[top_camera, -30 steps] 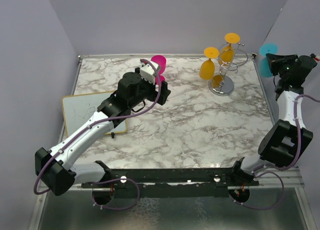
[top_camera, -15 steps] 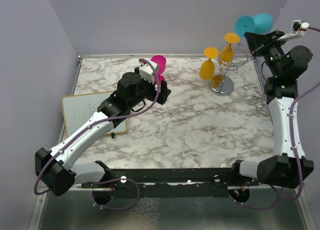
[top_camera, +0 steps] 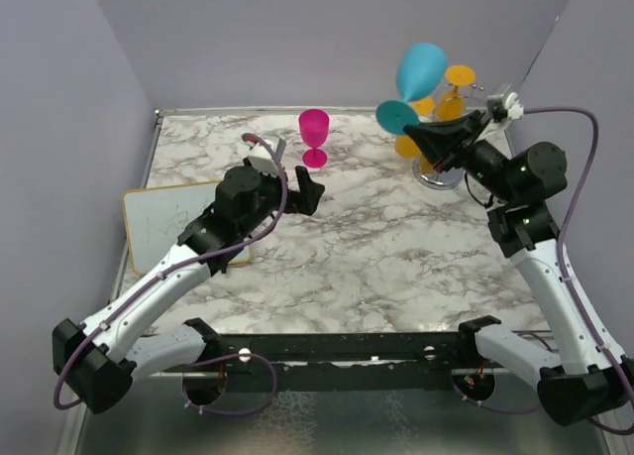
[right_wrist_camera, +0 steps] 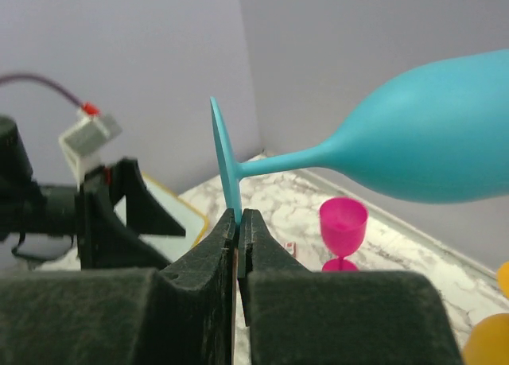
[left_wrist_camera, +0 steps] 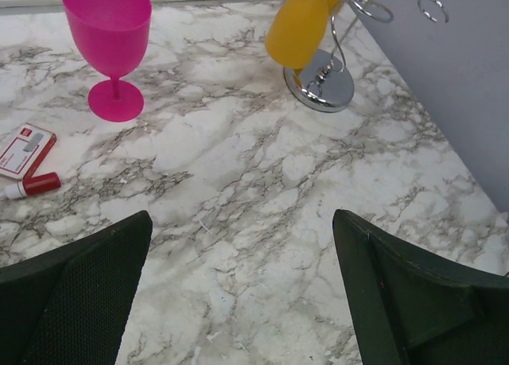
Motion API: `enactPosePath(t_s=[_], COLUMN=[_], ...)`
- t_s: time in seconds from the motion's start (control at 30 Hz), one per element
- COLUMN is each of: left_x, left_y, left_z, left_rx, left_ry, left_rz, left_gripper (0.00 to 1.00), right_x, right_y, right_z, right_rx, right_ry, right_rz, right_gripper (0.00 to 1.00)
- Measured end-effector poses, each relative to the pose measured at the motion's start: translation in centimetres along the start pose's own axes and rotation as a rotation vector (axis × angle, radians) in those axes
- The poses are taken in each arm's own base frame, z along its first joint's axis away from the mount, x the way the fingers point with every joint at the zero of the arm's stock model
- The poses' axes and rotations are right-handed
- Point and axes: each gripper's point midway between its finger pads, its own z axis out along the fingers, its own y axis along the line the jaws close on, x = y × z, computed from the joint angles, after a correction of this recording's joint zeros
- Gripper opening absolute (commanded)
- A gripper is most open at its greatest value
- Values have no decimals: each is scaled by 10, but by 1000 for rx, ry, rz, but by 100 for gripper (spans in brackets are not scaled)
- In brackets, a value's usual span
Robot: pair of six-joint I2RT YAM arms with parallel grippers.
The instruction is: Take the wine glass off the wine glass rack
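Observation:
The teal wine glass [top_camera: 420,68] is in the air, lying sideways, left of and above the silver wire wine glass rack [top_camera: 443,170]. My right gripper [top_camera: 414,130] is shut on the rim of its round foot [right_wrist_camera: 227,162], and its bowl [right_wrist_camera: 433,142] points up and to the right. Yellow glasses [top_camera: 410,141] still hang upside down on the rack. My left gripper [left_wrist_camera: 241,222] is open over bare marble, with nothing between its fingers [left_wrist_camera: 75,289]. A pink glass [left_wrist_camera: 111,39] stands upright beyond it, apart from it.
A white board with a yellow edge [top_camera: 158,222] lies at the table's left. A small red and white card [left_wrist_camera: 26,150] and a red tube [left_wrist_camera: 32,186] lie near the pink glass [top_camera: 314,136]. Purple walls close in the back and both sides.
My right arm has swung the teal glass from the far right, up and over, to the left of the rack. My left gripper has drawn back from the pink glass toward the near side.

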Motion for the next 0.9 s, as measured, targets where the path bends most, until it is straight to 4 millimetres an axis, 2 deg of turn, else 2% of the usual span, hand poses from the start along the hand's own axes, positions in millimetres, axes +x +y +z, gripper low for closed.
enactPosePath(t_s=[0.1,0.3,0.4,0.53,0.6,0.7,0.9], left_x=[-5,-35,-58,-71,-71,-69,-48], left_y=[4,7,1,-6,-11,-20,-18], left_z=[-19,-61,-79,-90,-89,-83,-64], left_rx=[-25,-71,-65,-50,-38,-15,-51], left_ry=[-42,-120,-150,-134,-103,-31,119], left_rz=[-75,-129,-133,-132,-128,-120,-99], left_gripper=[99,99,99,99,99,99,99], right_x=[32,104,154,217,237,254,265], right_y=[28,77,98,130,143,152,146], right_z=[-5,-20,-31,-52,-58,-61,-59], right_rx=[-76,-239,-323,-463,-524,-570,-532], right_ry=[53,172,258,376,410,436,456], right_rz=[-15,-88,-153,-283,-359,-462,-644], right_gripper=[2,1,1,1,1,1,1])
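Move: The right fingers already pinch the foot of the blue wine glass, its middle about 7 cm ahead, 2 right and 4 above them. The left gripper lies some 19 cm left, level ahead and 17 lower; the nearest yellow glass is 19 ahead, 7 right, 26 below; the pink glass 25 ahead, 19 left, 37 below. From the open left gripper, the blue glass is about 8 cm ahead, 22 right, 20 above. Down above all, some 25 cm, and back and left by roughly 12 cm each, the right hand swings the blue glass away from the rack to just in front of the left gripper. Its wrist rolls over 50 degrees, left side dipping, with the foot still pinched. The left hand, kept wide open, draws back and left while rising about 9 cm, then eases down and right again. ##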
